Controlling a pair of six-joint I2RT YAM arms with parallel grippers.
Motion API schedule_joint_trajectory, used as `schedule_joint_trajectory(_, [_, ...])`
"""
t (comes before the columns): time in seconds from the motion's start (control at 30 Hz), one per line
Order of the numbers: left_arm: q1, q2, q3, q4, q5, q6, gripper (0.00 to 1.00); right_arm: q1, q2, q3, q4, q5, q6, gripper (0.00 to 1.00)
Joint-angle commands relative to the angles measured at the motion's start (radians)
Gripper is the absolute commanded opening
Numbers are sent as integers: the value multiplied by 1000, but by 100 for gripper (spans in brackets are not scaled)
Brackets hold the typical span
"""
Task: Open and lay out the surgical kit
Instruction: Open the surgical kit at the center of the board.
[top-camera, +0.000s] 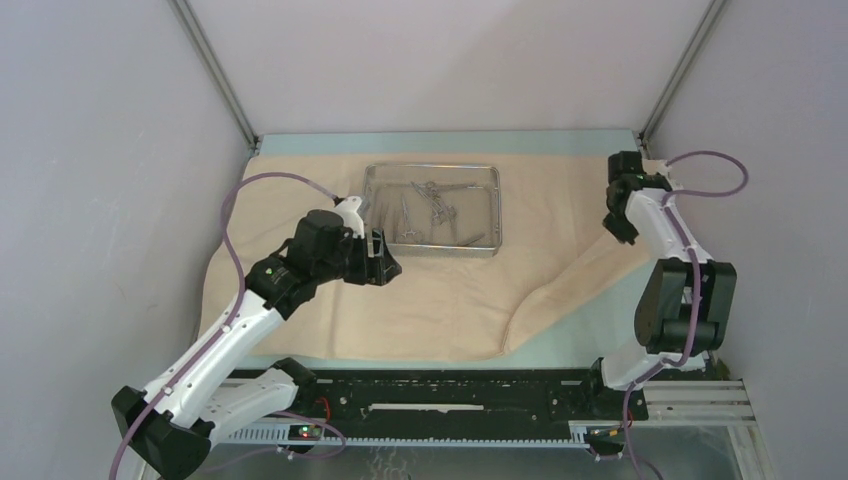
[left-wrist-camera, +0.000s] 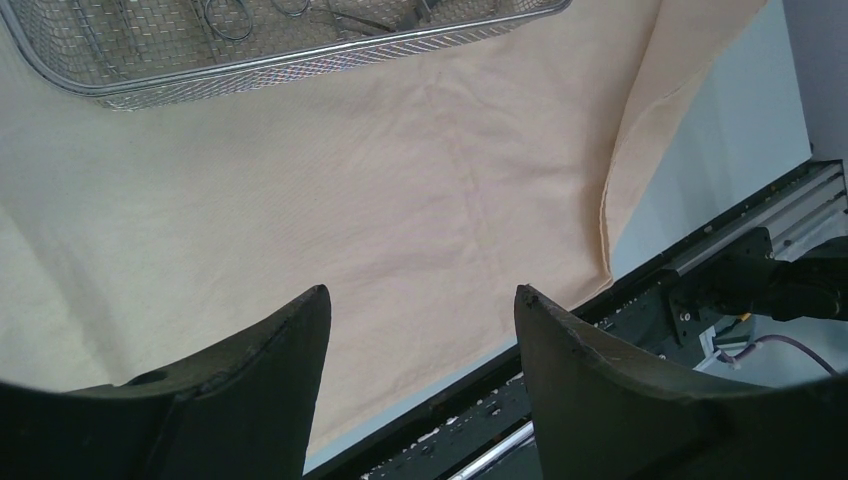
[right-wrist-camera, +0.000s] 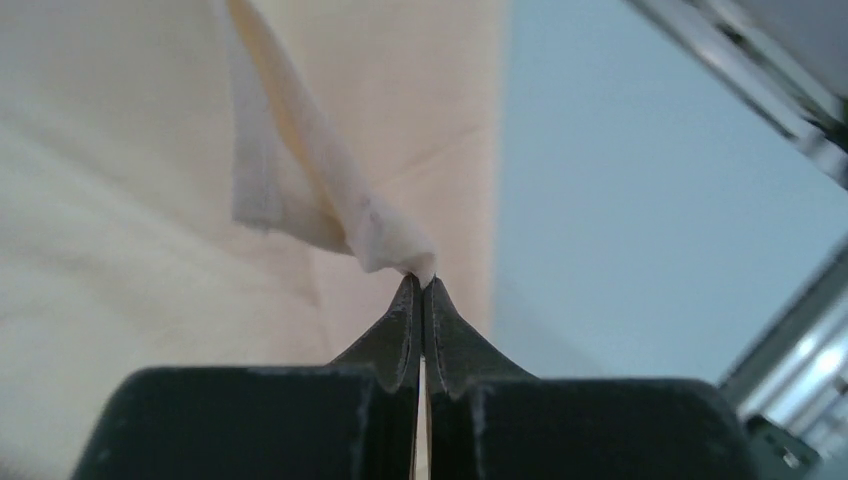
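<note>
The beige wrapping cloth (top-camera: 440, 290) of the surgical kit lies spread over the table. On it at the back stands the steel mesh tray (top-camera: 492, 205) with several ring-handled instruments (top-camera: 432, 205) inside. My left gripper (top-camera: 385, 258) hovers open over the cloth just in front of the tray's left end, nothing between its fingers (left-wrist-camera: 290, 350). My right gripper (top-camera: 618, 228) is at the cloth's right edge, shut on a pinched corner of the cloth (right-wrist-camera: 390, 245); the fabric rises in a fold from the shut fingertips (right-wrist-camera: 408, 300).
The cloth's front right part is folded back (top-camera: 560, 290), baring the pale blue table (top-camera: 570, 335). A black rail (top-camera: 450, 395) runs along the near edge between the arm bases. Grey walls close in left, right and back.
</note>
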Motion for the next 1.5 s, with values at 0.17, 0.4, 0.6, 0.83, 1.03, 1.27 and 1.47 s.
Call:
schedule_joint_trajectory(0.17, [-4, -39, -25, 34, 59, 12, 72, -128, -236, -121, -292, 216, 182, 0])
schedule_joint_trajectory(0.4, [-3, -59, -53, 50, 75, -3, 72, -312, -422, -217, -360, 221, 174, 0])
schedule_joint_trajectory(0.6, [-4, -69, -66, 64, 106, -11, 72, -451, -470, -221, -359, 248, 113, 0])
schedule_joint_trajectory(0.83, [-4, -82, -79, 70, 114, -17, 72, -525, -425, -221, -332, 249, 77, 10])
schedule_joint_trajectory(1.03, [-4, -81, -88, 66, 98, -25, 72, -541, -441, -201, -272, 194, 6, 44])
schedule_joint_trajectory(1.27, [0, -61, -74, 31, -18, -96, 72, -329, -491, -167, -173, -35, -70, 83])
schedule_joint_trajectory(1.47, [55, -3, -72, 48, -109, -197, 74, 49, -430, -171, -37, -136, 8, 96])
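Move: My right hand pinches the folded-back drape edge. The board's near right corner, where I'm taking it, is about 26 cm back, 14 cm right and 11 cm below. The fold's near end lies some 24 cm back and 23 cm left of this hand, 11 cm below; the instrument tray is about 9 cm ahead, 38 cm left, 9 cm below. From my idle left hand, that corner is roughly 13 cm back, 59 cm right, 19 cm below. My right hand keeps its pinch on the drape and sweeps it back some 22 cm and to the right about 11 cm, rising slightly, towards the board's near right corner, turning roughly 35 degrees clockwise. There I slow, open my fingers wide to let the cloth go, and swing forward and left again off it, the wrist turning back. ##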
